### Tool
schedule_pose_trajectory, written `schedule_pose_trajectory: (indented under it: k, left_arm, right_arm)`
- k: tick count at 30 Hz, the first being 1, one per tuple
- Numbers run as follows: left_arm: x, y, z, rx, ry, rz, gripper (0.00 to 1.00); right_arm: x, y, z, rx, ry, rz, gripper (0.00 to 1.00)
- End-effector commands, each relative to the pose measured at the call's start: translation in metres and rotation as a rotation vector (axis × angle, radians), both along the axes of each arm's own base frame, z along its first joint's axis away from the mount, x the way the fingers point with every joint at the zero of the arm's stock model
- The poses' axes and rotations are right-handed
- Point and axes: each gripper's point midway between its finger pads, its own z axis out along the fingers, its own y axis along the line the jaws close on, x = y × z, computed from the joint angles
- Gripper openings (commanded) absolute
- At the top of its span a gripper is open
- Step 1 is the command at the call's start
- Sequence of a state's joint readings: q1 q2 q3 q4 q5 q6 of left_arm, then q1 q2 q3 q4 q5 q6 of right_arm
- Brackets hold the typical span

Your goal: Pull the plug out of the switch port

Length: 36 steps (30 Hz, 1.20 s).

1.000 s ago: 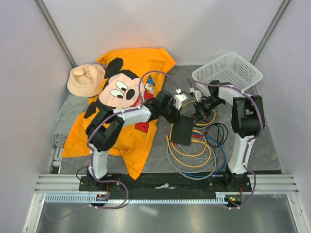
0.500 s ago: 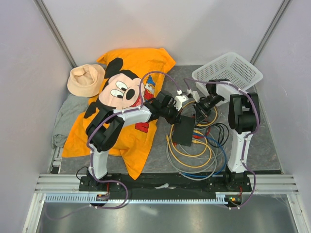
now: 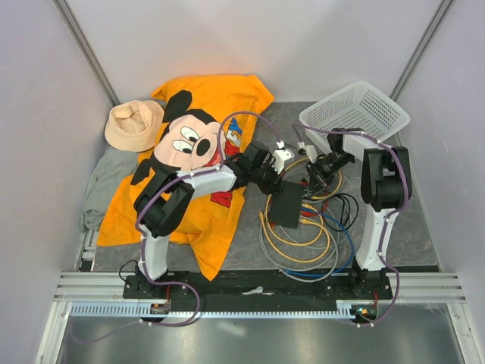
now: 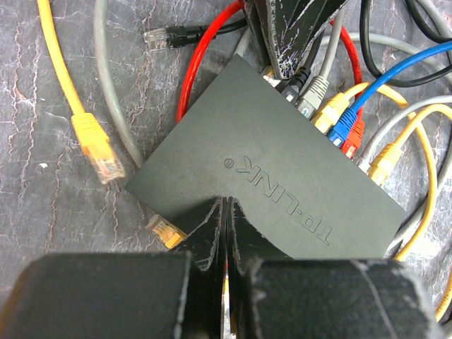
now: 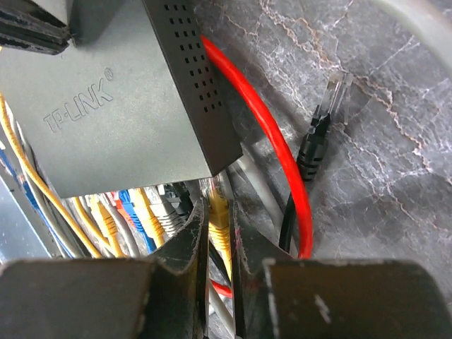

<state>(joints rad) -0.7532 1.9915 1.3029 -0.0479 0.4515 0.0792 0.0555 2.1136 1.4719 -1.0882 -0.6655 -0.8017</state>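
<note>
The switch [image 3: 286,205] is a flat black TP-LINK box on the grey mat, with several coloured plugs in its right-hand edge. It also shows in the left wrist view [image 4: 282,169] and the right wrist view [image 5: 120,99]. My left gripper [image 3: 271,182] is shut, its tips [image 4: 226,201] resting on the switch's top near its left edge. My right gripper [image 3: 313,184] is shut on a yellow plug [image 5: 220,212] at the far end of the port row. I cannot tell whether that plug sits in its port. The right gripper's fingers [image 4: 289,35] cover that corner in the left wrist view.
A white mesh basket [image 3: 356,110] stands at the back right. An orange Mickey cloth [image 3: 197,152], a beige hat [image 3: 134,125] and a grey cloth [image 3: 102,182] lie to the left. Coiled cables [image 3: 303,243] ring the switch. Loose plugs lie nearby: yellow [image 4: 95,145], black [image 5: 321,127].
The right arm swayed slightly left and back again, its gripper staying at the switch's port edge. The left gripper and the switch have not visibly moved.
</note>
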Motion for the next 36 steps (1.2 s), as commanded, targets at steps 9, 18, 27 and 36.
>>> schedule_pose_trajectory:
  k: [9,18,27,36]
  left_arm:
    - [-0.020,0.028,-0.048,0.168,0.097,-0.016,0.02]
    - [-0.013,0.034,-0.020,0.119,0.046,-0.035,0.02]
    - [-0.012,0.061,0.030,0.088,-0.083,-0.078,0.02]
    - [-0.013,0.040,0.059,-0.026,-0.008,-0.069,0.01]
  right_arm:
    - [0.059,-0.002,0.077,-0.017,-0.303,-0.060,0.00]
    - [0.091,0.044,0.190,0.214,-0.452,-0.145,0.00]
    - [0.075,0.054,0.331,0.300,-0.749,-0.224,0.00]
    - [0.002,-0.047,0.359,-0.152,-1.054,-0.500,0.00]
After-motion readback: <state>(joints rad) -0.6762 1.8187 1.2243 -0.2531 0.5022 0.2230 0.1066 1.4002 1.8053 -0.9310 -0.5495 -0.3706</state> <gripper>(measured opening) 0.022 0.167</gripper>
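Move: The right fingers already pinch the yellow plug at the switch's outermost port; that port lies about 2 cm to their left and level. The middle of the switch lies some 7 cm left and 5 cm back, and the white basket's middle about 24 cm ahead and 15 cm right. From the left hand, the switch's middle is about 5 cm right, 4 cm back and 4 cm below, and the plug roughly 11 cm right, 1 cm ahead and 4 cm below. Still pinching the yellow plug, the right hand eases slightly right to clear the port, then sweeps up fast, about 36 cm. It swings some 9 cm forward and then most of the way back, while the wrist tips up about 55 degrees so the fingers point more forward. The closed left fingertips come off the switch and draw away left, with a small rise. ##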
